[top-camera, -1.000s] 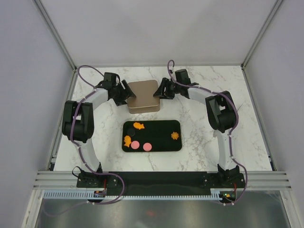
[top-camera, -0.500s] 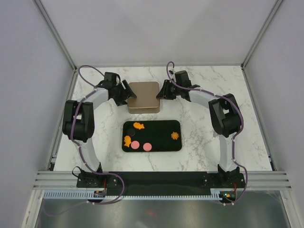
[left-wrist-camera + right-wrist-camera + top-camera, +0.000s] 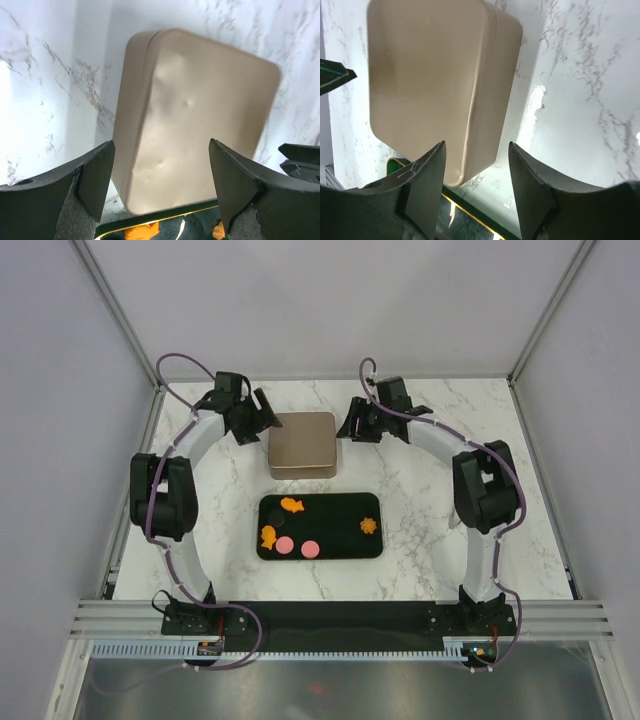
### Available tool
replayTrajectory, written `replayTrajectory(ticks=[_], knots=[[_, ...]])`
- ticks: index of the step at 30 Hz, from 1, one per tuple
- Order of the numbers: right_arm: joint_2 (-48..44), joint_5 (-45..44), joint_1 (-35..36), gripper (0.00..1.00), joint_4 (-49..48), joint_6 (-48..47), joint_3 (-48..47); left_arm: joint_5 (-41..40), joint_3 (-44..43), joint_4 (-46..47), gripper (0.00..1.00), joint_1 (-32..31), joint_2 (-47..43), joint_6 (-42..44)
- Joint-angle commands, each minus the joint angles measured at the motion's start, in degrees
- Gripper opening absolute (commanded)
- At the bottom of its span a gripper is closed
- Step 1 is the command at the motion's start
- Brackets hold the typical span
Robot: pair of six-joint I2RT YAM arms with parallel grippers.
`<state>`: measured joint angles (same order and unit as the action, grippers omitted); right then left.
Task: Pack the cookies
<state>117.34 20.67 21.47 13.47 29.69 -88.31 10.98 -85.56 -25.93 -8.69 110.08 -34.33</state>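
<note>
The cookies lie on a black tray (image 3: pixel 345 540): an orange fish (image 3: pixel 292 505), a second orange piece (image 3: pixel 268 535), two pink discs (image 3: pixel 285 545) and an orange flower (image 3: pixel 368 525). Behind the tray stands a closed tan tin box (image 3: pixel 302 443). My left gripper (image 3: pixel 263 418) hovers open just off the box's left side, with nothing between its fingers. My right gripper (image 3: pixel 349 428) hovers open off the box's right side, also with nothing in it. The left wrist view shows the box (image 3: pixel 195 115) beyond the open left gripper (image 3: pixel 160 185). The right wrist view shows the box (image 3: pixel 430 85) beyond the open right gripper (image 3: pixel 477 185).
The marble table (image 3: pixel 420 490) ends at a white back wall and metal frame posts on both sides. The tray's gold-edged rim (image 3: pixel 165 222) lies right next to the box's near edge. The same tray rim (image 3: pixel 470 212) shows in the right wrist view.
Both grippers have drawn back from the sides of the tan box, the left one up and to the left, the right one up and to the right. The box and tray stay put.
</note>
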Motion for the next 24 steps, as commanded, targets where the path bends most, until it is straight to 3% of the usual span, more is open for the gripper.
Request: replayTrajectory(ticks=[1, 2, 3, 9, 17, 24], knots=[[-9.21, -1.5, -1.43, 0.63, 0.5, -1.22, -2.05, -3.25, -4.79, -2.28, 0.84, 0.25, -7.84, 2.95], [-10.63, -2.29, -1.61, 0.65, 0.59, -1.3, -1.52, -3.07, -4.71, -2.37, 0.84, 0.25, -9.08, 2.95], [-11.94, -2.47, -1.79, 0.82, 0.5, -1.3, -0.29, -2.72, -4.1, -2.37, 0.84, 0.25, -10.75, 2.69], [-27.47, -6.07, -2.67, 0.98, -2.3, -0.6, 9.53, -0.08, 2.74, -2.37, 0.84, -1.24, -25.51, 3.3], [-45.69, -14.07, -2.67, 0.98, -6.88, 1.95, 27.64, 0.97, 16.27, -2.98, 0.84, -3.09, -46.68, 7.52], [-57.65, -22.59, -2.75, 0.98, -4.6, -0.34, 36.01, 1.41, 27.46, -3.69, 0.84, -3.27, -59.44, 12.61]])
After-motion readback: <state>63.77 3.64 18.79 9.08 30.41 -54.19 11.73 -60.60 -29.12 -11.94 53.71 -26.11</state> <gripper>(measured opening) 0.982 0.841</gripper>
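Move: The lidded cookie box sits between the open hands: its middle is about 8 cm to the left hand's right and 2 cm back, and roughly 11 cm to the right hand's left and 2 cm back, some 7 cm below both. The dark tray is about 20 cm back of the left hand and 11 cm to its right; the fish cookie is about 16 cm back of that hand and 5 cm to its right. From the right hand the tray lies 20 cm back and 7 cm left. Nothing is gripped; both hands draw away from the lidded box, going up first and then back. The left climbs roughly 20 cm, retreats about 18 cm, and sinks slightly at the end; the right rises less, swings back and rightward, and opens its fingers fully. Each hand tips up some 25–30 degrees, the right also turning clockwise. ##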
